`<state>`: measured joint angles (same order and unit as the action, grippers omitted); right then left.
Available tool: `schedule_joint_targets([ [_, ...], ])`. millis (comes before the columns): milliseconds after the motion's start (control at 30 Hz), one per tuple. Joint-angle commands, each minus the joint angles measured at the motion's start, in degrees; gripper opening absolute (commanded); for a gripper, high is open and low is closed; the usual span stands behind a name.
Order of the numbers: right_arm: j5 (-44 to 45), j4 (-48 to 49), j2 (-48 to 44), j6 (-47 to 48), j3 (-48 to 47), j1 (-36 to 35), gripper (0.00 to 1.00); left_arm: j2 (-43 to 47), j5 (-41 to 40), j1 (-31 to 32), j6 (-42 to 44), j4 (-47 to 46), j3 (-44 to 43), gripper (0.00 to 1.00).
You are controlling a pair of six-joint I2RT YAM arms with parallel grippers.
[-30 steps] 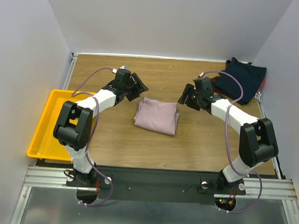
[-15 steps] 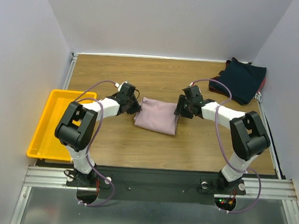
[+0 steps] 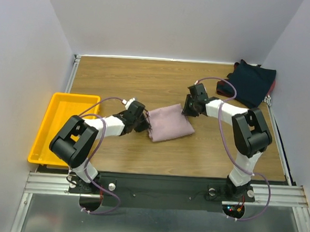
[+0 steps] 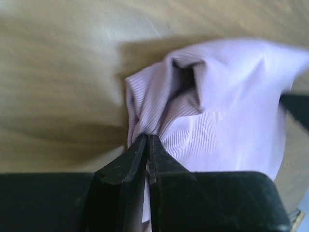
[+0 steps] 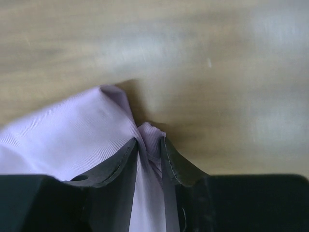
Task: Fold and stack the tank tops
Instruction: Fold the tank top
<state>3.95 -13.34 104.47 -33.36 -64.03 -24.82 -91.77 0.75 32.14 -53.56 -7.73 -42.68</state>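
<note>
The folded dusty pink tank top (image 3: 169, 122) lies mid-table, turned at an angle. My left gripper (image 3: 144, 123) is shut on its left corner; the left wrist view shows the jaws pinched on bunched pink cloth (image 4: 212, 111). My right gripper (image 3: 189, 108) is shut on its upper right corner; the right wrist view shows ribbed pink fabric (image 5: 72, 140) clamped between the fingers. The dark navy tank tops (image 3: 251, 82) with a maroon edge lie piled in the far right corner, beyond the right arm.
A yellow plastic tray (image 3: 52, 125) sits at the left edge of the wooden table (image 3: 131, 78). White walls close in the table on three sides. The arm bases stand on the metal rail at the near edge.
Both grippers came down from open above the table to the pink top's two ends and shut on it. The top has since shifted and rotated, left end nearer, right end farther.
</note>
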Motion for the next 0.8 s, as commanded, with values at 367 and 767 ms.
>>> schedule_joint_targets([
  [367,1.32,-2.91,5.76,7.70,-22.81,4.06,0.75,6.94,2.50,11.80,-3.85,1.65,-0.21,0.30],
  [767,-5.42,-4.16,-19.80,-0.73,6.17,6.71,0.85,16.01,-1.02,7.68,11.81,18.89,-12.16,0.43],
])
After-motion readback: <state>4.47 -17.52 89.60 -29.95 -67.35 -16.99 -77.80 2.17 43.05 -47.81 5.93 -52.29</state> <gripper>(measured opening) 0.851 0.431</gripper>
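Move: The folded pink tank top lies flat between the hands, already gripped at both sides. Its middle is about 8 cm to the left hand's right and 2 cm ahead, roughly level in height; from the right hand it is some 6 cm left and 4 cm back. The yellow tray's middle is about 33 cm to the left hand's left and 3 cm back. The dark stack lies about 25 cm right of the right hand and 15 cm ahead. The tank top is swivelled counter-clockwise flat on the table: the left hand drags its edge about 7 cm back and as far right, while the right hand takes its corner some 9 cm forward and a little left. Both then open, let go and rise about 12 cm tipping up slightly, the right also swinging back and to its right. ##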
